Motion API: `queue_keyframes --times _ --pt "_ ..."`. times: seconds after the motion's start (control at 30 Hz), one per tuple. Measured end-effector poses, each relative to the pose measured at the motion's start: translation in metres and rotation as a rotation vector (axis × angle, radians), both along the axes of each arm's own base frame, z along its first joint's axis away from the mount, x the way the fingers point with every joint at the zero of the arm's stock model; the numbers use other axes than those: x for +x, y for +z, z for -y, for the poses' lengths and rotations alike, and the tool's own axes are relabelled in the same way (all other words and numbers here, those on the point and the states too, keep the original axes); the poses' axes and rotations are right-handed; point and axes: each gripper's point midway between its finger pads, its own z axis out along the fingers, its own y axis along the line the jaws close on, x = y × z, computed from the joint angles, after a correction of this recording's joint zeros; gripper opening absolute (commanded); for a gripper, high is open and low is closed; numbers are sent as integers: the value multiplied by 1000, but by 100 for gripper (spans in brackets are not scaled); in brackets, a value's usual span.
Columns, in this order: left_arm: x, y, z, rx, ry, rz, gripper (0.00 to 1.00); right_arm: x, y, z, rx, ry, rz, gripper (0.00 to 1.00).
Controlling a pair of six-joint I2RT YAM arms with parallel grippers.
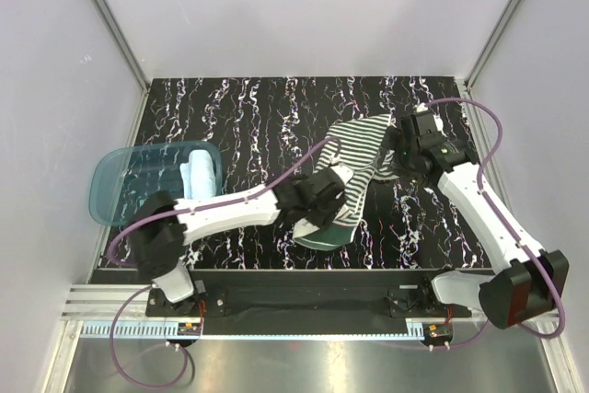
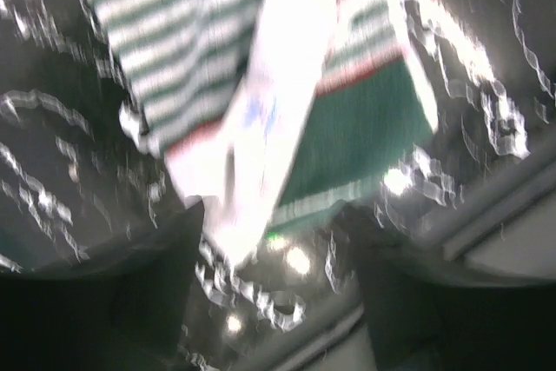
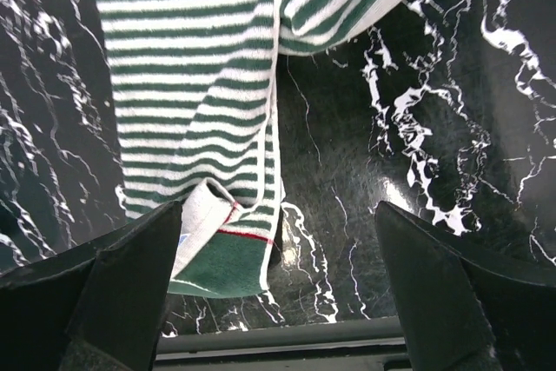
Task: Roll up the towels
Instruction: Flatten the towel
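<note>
The striped towel (image 1: 364, 139) lies stretched across the middle of the marbled table, its plain green end (image 1: 324, 233) toward the near edge. The left wrist view shows the striped towel (image 2: 174, 49) blurred, with a white patch (image 2: 269, 93) running down it. My left gripper (image 1: 336, 198) hovers over its near half, jaws apart with the towel below them (image 2: 278, 301). My right gripper (image 1: 394, 156) is at the towel's far right corner, wide open (image 3: 278, 293); a folded-over towel end (image 3: 217, 249) lies by its left finger (image 3: 122, 293). The light blue towel (image 1: 198, 172) sits in the tub.
A translucent blue plastic tub (image 1: 120, 181) stands at the table's left edge. White walls with metal frame posts enclose the table on three sides. A metal rail (image 3: 287, 336) runs along the near edge.
</note>
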Motion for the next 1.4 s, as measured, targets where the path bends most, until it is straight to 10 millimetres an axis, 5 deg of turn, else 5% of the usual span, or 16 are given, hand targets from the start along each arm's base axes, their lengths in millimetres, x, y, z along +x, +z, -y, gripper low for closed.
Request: queue_keyframes --times 0.13,0.4,0.73,1.0,1.23,1.4 --pt "22 -9 27 29 1 29 41 -2 12 7 8 -13 42 98" --pt "38 -25 56 53 -22 32 49 -9 2 9 15 2 20 98" --pt "53 -42 80 51 17 6 50 -7 -2 17 -8 -1 9 98" --pt "55 -65 80 91 44 -18 54 -9 -5 21 -20 5 -3 98" --pt "56 -70 76 110 68 -10 42 -8 -5 21 -14 7 2 98" --pt "58 -70 75 112 84 -2 16 -7 -5 19 -4 14 4 98"
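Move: The raised corner of the towel's turned-over flap lies about 6 cm ahead of the left hand, 8 cm to its right and 7 cm below. From that corner, the green end band is some 5 cm nearer the bases and 5 cm left, the striped body's middle about 13 cm farther out, and the crumpled side fold 13 cm farther out and 11 cm right. From the right hand the corner is roughly 4 cm back, 8 cm left and 14 cm down. The left hand, fingers half open and slanting down, glides right and forward over the towel towards the raised flap corner, about 8 cm right and 5 cm out while already sinking, then drops nearly straight down to finish some 7 cm lower. There it stops and draws its fingers from half open to about a quarter, taking the flap's hemmed corner between the tips, while the right hand, empty and wide open, only eases about 2 cm to its right. ##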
